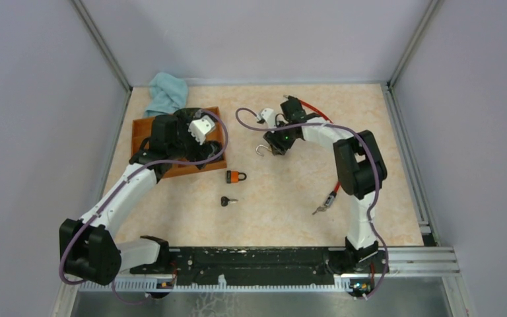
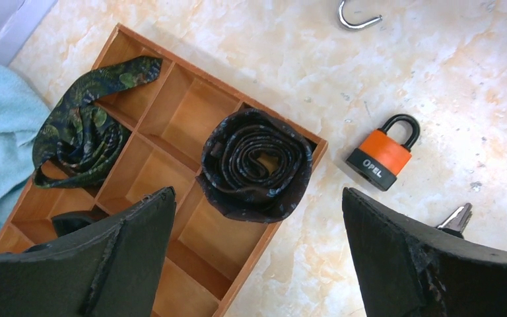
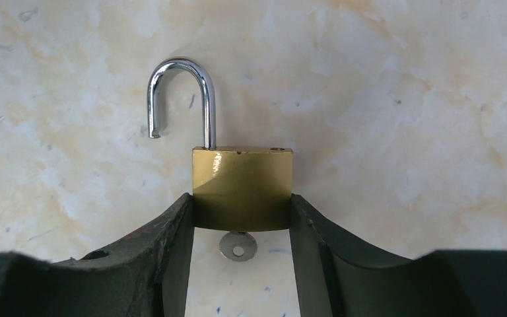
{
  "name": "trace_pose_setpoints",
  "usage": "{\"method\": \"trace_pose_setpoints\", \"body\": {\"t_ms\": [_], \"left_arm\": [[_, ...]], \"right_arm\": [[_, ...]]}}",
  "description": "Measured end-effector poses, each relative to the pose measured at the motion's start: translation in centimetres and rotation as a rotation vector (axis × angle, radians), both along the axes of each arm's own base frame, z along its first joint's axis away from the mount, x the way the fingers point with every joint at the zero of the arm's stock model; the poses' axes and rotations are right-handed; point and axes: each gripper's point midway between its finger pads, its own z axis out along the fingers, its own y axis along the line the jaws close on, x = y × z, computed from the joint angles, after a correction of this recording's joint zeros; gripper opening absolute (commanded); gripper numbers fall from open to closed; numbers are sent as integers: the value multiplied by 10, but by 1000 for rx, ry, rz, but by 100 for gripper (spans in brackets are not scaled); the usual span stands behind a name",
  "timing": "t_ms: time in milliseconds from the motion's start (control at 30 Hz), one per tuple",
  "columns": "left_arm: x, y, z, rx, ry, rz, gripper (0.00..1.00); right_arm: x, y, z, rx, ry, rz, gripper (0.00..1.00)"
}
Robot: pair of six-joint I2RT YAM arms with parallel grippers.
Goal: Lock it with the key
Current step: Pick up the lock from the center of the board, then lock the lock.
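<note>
A brass padlock [image 3: 243, 185] lies on the table with its steel shackle [image 3: 181, 92] swung open. A silver key [image 3: 237, 246] sticks out of its underside. My right gripper [image 3: 241, 201] is shut on the padlock's body, one finger against each side. From above, only the shackle [image 1: 261, 150] shows beside the right gripper [image 1: 274, 142]. My left gripper [image 2: 256, 193] hangs open over the corner of a wooden tray [image 2: 198, 112], holding nothing. An orange padlock [image 2: 383, 155] with a closed shackle lies to its right, and a black-headed key [image 1: 228, 201] lies nearer the arms.
The tray [image 1: 142, 129] holds a rolled dark tie [image 2: 257, 165] and a loose green tie [image 2: 82, 125]. A blue cloth [image 1: 167, 92] lies behind it. A red cable [image 1: 313, 109] runs behind the right arm, and its other end lies nearer the arm's base.
</note>
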Motion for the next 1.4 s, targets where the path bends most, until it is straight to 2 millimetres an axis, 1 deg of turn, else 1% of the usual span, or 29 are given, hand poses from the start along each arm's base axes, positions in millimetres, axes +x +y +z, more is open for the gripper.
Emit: {"method": "trace_pose_setpoints", "body": {"t_ms": [67,133,233,367,433,500,567,633,700,800,867,1000,1100,1267,1400], "left_arm": [[-1,-4,2,-22,1,-13,100],[-1,-11,6,-53,-2,-36,100],[-4,-21,10,-98,6,-77,99],[-5,-39,16,-160,35,-160,91],[-6,-52,21,-198,49,-224,87],[-11,-65,28,-246,68,-301,83],[-16,-78,36,-298,88,-379,79],[-21,-91,45,-347,111,-446,75],[-25,-100,52,-388,134,-498,71],[-34,-112,60,-439,178,-560,68],[-40,-121,63,-462,213,-595,66],[-55,-140,62,-501,304,-656,59],[-61,-151,59,-516,365,-677,54],[-70,-166,51,-512,443,-684,48],[-74,-172,44,-508,491,-681,42]], "right_arm": [[-8,-4,10,5,-11,0,0],[-14,-6,26,18,-37,0,0],[-20,-9,60,52,-103,2,0],[-27,-7,113,119,-199,21,0],[-35,-6,140,158,-241,40,0],[-45,-4,160,197,-265,65,0],[-60,-2,175,241,-275,98,0],[-76,-1,180,275,-263,130,0],[-90,2,180,309,-240,160,0],[-107,5,173,348,-190,188,0],[-115,6,168,366,-158,197,0],[-127,9,164,400,-118,214,0],[-134,10,162,420,-102,224,0],[-138,13,165,447,-100,240,0],[-139,14,168,460,-114,247,0]]}}
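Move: The brass lock is already pinched in the right hand at table level, and is bound for open air about 14 cm back, 1 cm left and 17 cm up; the orange lock sits some 13 cm left and 10 cm back from that hand. From the left hand the brass lock is roughly 23 cm right, 8 ahead and 15 below, the orange lock 10 right, 2 back and 15 below, and the black coil 6 ahead, 1 right and 13 below. Keeping its grip on the brass lock's body, the right hand lifts about 17 cm while drawing back some 14 cm, and tilts its fingers up from steeply down until they point mostly left. The open left hand sweeps about 17 cm right and 7 cm back, first rising and then sinking a little, swinging its fingers round to point right and closing them to about half their gap around the raised shackle. ##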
